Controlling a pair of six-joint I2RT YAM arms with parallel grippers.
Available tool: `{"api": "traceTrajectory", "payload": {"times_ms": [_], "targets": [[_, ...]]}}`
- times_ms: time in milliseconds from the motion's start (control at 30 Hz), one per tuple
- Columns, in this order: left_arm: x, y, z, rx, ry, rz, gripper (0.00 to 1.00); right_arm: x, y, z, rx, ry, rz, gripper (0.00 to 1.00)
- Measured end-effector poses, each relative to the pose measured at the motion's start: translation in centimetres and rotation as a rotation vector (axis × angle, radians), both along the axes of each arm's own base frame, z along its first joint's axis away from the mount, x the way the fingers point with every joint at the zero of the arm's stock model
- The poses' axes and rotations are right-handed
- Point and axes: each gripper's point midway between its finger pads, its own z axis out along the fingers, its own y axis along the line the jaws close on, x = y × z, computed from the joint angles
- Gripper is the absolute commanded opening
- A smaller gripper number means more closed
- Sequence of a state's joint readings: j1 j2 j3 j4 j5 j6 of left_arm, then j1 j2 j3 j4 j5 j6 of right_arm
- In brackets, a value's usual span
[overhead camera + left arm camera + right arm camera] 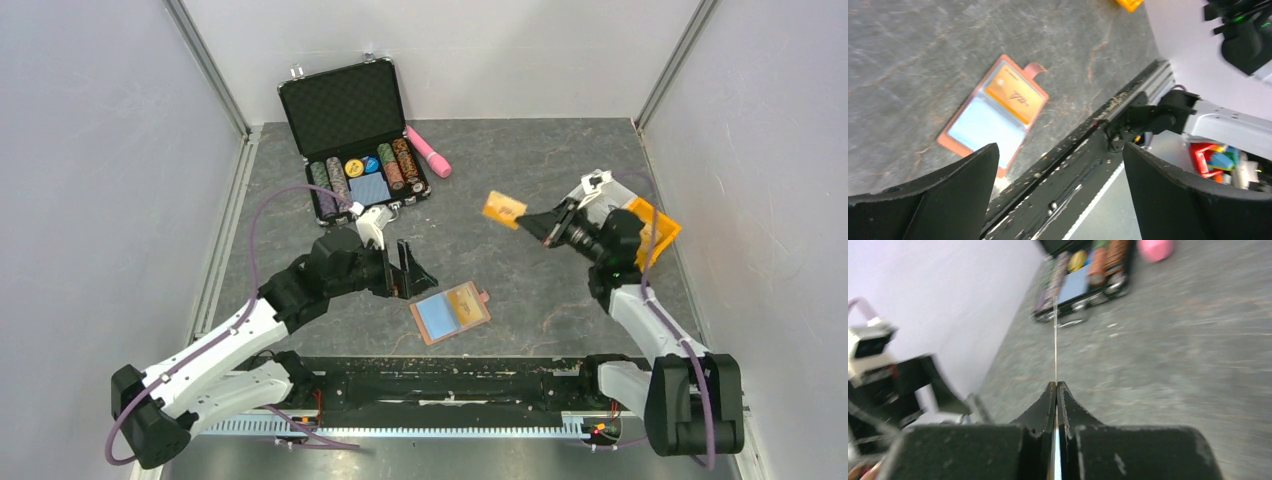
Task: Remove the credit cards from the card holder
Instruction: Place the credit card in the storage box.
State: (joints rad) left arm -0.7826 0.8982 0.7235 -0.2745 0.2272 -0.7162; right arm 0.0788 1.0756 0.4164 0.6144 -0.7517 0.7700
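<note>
The brown card holder (450, 312) lies open and flat on the table, with a light blue pocket on its left half and an orange-yellow credit card (468, 302) still in its right half. The left wrist view shows the card holder (975, 122) and that card (1015, 92) too. Just left of the holder and apart from it, my left gripper (410, 272) (1059, 150) hangs open and empty. My right gripper (530, 222) (1056, 386) is shut on another orange credit card (503, 210), held above the table. In the right wrist view that card (1055, 350) is edge-on.
A black poker chip case (355, 130) (1083, 280) stands open at the back left, with a pink cylinder (428, 150) beside it. An orange object (655, 232) lies under the right arm by the right wall. The black rail (1068, 165) runs along the near edge.
</note>
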Motion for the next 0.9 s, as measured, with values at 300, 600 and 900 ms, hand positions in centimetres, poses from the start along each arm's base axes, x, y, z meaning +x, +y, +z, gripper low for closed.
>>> {"api": "traceTrajectory", "payload": {"times_ms": [300,600,900], "targets": [[-0.4,4.6,0.2,0.258,-0.085,0.017,1.00,5.4,-14.2,-2.0,-0.185,0.152,-0.415,0.00],[-0.3,8.3,-1.4,0.416,-0.146,0.067,1.00,5.1,-22.6,-3.9,-0.225,0.352,-0.614,0.00],[0.0,9.3,-1.4,0.446,-0.192,0.088,1.00,3.2,-30.8,-3.9,-0.245,0.495,-0.798,0.00]]}}
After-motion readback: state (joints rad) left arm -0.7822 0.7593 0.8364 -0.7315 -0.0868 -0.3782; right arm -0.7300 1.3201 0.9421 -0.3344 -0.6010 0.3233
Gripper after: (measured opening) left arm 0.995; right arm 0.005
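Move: Out to the right hand's right, about 26 cm across, 9 cm farther forward and some 17 cm down, lies the open storage box that its pinched orange card is bound for. The open card holder lies about 14 cm back and 15 cm left of the right hand; the pink tube is about 26 cm ahead and 20 cm left. From the left hand the box is some 47 cm right and 19 cm ahead. Sweeping about 31 cm to the right towards the storage box, the right hand keeps the orange card in its shut fingers, first easing forward, later slightly back, and sinking some 4 cm. Its wrist turns about 45 degrees clockwise and tips nose-down. The empty left hand, still wide open, retreats about 9 cm left, away from the card holder, its left side rolling up. ##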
